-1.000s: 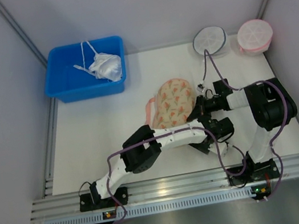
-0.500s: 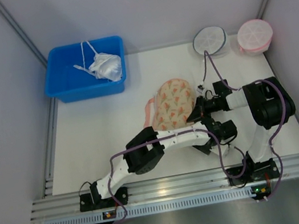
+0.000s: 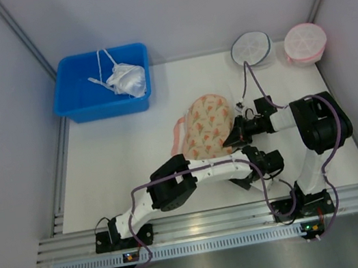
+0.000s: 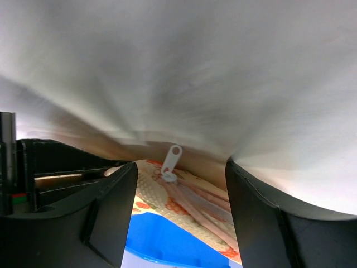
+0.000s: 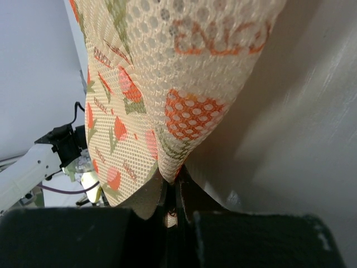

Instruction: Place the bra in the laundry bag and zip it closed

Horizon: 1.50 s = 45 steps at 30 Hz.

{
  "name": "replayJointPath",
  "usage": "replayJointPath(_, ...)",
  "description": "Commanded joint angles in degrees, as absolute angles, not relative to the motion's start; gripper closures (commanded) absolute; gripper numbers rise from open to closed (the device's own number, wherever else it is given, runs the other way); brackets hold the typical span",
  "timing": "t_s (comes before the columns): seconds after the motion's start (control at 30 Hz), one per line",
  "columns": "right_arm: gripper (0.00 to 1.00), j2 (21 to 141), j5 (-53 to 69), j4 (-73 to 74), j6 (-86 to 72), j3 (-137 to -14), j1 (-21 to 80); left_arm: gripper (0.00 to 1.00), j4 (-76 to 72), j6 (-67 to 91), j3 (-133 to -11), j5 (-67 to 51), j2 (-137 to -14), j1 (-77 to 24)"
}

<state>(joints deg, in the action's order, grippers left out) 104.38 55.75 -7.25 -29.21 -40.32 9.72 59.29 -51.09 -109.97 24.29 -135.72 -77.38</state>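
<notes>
The laundry bag (image 3: 206, 123), peach with orange flower print, lies mid-table with one domed half facing up. My right gripper (image 3: 238, 134) is shut on its right edge; the wrist view shows the printed mesh fabric (image 5: 167, 111) pinched between the jaws of the right gripper (image 5: 170, 181). My left gripper (image 3: 247, 155) is just near of the bag and open. In its wrist view the white zipper pull (image 4: 170, 162) stands up on the pink zipper rim (image 4: 195, 201), between the spread jaws of the left gripper (image 4: 181, 167), untouched. The bra is in the blue bin.
A blue bin (image 3: 83, 102) at the back left holds a white bra with string straps (image 3: 126, 79). A round white mesh pouch (image 3: 250, 47) and a round pink pouch (image 3: 305, 42) sit at the back right. Grey walls close in the sides.
My left arm has drawn back slightly toward the near edge, its jaws a touch wider. The right gripper keeps its hold on the bag's edge.
</notes>
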Motion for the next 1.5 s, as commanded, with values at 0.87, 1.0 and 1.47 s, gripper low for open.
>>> replayJointPath(0.87,1.0,103.8,55.46,-7.56,-28.74,-42.18,11.69,0.62,60.03,-55.64,-112.85,20.31,-144.67,-77.52)
replayJointPath(1.0,1.0,104.76,55.11,-5.9,-27.43,-44.03,11.43,0.8,60.55,-54.41,-111.1,18.38,-143.0,-78.05)
replayJointPath(1.47,1.0,107.14,53.09,1.39,-21.54,-48.69,9.49,1.0,63.1,-46.68,-101.08,8.79,-134.04,-82.79)
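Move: The zip pull stands between the left hand's open fingertips, about 1 cm ahead of the hand point and 1 cm below it. The right gripper's tips, shut on the bag's gathered edge, are roughly 3 cm ahead and 4 cm to the right; the bag's middle lies some 8 cm ahead and 2 cm left, the bag's pink flap 8 cm ahead and 11 cm left. From the right hand the pull is about 4 cm left and 2 cm back. Back about 2 cm and then forward again by nearly 3 cm, the left hand brings its open fingers around the zip pull, sinks about 1 cm and shuts them on it. It then draws back some 3.5 cm and left 2.5 cm, away from the right gripper, which keeps its pinch on the bag's edge and shifts forward by about 1 cm. ##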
